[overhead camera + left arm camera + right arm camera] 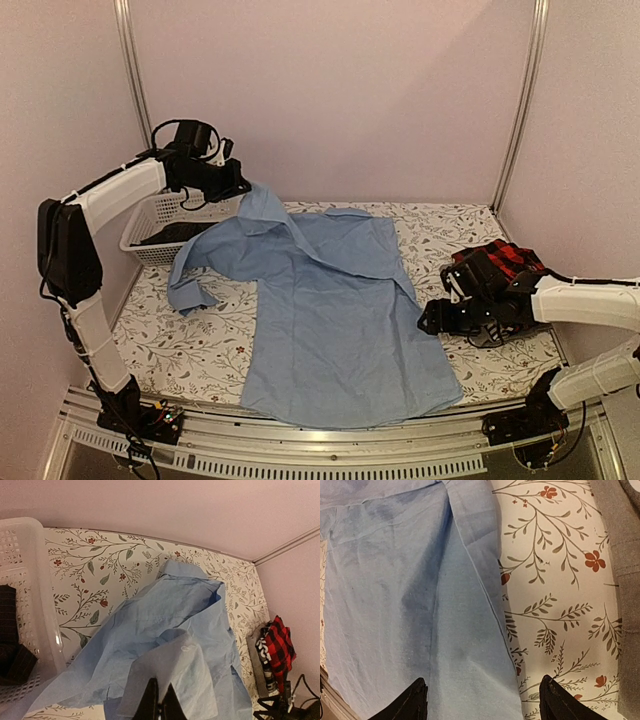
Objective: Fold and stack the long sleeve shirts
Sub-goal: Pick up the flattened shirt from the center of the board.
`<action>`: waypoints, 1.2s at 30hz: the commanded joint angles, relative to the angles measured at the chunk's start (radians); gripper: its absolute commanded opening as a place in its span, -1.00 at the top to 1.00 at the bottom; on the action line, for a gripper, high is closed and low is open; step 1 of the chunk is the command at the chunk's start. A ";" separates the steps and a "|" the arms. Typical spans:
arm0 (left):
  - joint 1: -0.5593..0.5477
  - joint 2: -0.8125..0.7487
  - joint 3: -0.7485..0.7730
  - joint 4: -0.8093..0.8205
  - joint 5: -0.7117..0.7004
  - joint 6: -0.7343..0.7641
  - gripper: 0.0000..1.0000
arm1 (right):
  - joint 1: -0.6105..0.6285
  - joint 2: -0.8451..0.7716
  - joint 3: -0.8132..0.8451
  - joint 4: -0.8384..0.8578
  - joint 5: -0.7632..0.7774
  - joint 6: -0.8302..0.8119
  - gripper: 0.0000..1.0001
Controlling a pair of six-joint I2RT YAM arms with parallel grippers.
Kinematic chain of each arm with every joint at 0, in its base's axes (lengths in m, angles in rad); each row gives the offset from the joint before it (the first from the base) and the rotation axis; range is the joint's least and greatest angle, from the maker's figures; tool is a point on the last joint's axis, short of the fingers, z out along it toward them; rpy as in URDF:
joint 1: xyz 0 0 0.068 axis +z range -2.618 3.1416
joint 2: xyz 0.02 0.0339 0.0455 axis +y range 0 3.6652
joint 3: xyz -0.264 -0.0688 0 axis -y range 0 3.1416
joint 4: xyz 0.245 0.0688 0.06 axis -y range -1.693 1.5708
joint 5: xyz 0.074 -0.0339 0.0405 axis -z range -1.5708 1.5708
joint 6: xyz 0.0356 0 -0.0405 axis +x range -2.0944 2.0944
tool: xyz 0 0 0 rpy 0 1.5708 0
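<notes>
A light blue button-up shirt (330, 310) lies spread over the middle of the table. One part of it is lifted at the back left. My left gripper (238, 190) is shut on that raised blue cloth beside the basket. In the left wrist view the left gripper (160, 706) pinches a fold of the blue shirt (170, 625). My right gripper (430, 318) stands open at the shirt's right edge. In the right wrist view its fingers straddle the edge of the blue shirt (410, 605), nothing clamped. A red-and-black plaid shirt (500, 262) sits folded at the right, on a grey one (263, 655).
A white lattice basket (150, 225) with dark cloth inside stands at the back left, close to the left arm. The floral tablecloth (210, 350) shows around the shirt. Pink walls close in the back and sides. Grey cloth (620, 555) lies just right of the right gripper.
</notes>
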 commanded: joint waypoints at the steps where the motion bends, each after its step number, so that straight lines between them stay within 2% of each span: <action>1: 0.007 0.017 0.031 0.020 0.021 0.005 1.00 | 0.053 -0.019 -0.040 -0.053 0.045 0.078 -0.45; 12: 0.006 0.012 0.026 0.027 0.030 0.005 1.00 | 0.138 -0.087 -0.116 -0.182 0.084 0.219 -0.26; 21: 0.004 0.009 0.016 0.048 0.047 -0.005 1.00 | 0.296 -0.215 -0.192 -0.311 0.079 0.444 -0.02; 30: 0.005 0.010 0.023 0.054 0.056 -0.007 1.00 | 0.391 -0.121 -0.178 -0.324 0.117 0.570 0.12; 33: 0.005 0.012 0.029 0.054 0.060 -0.006 1.00 | 0.410 -0.089 -0.165 -0.322 0.128 0.593 0.28; 36: 0.006 0.015 0.035 0.054 0.061 -0.004 1.00 | 0.417 -0.098 -0.151 -0.331 0.144 0.604 0.54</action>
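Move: The lower right corner of the blue shirt lies about 13 cm back from my right hand, 4 cm to its right and some 6 cm below. The middle of the shirt's lower body is roughly 5 cm back and 16 cm to that hand's left; the folded stack sits about 8 cm ahead and 16 cm right. From my raised left hand, the same corner is roughly 38 cm back, 41 cm right and 23 cm below. I draw my empty right hand back about 12 cm along the shirt's right edge, sinking some 5 cm and easing slightly right towards the hem corner. I tip the wrist about 15 degrees so the fingers point more steeply down, and narrow them from wide open until they straddle the cloth edge near the hem, not yet shut. My left hand keeps its raised pinch on the shirt. ##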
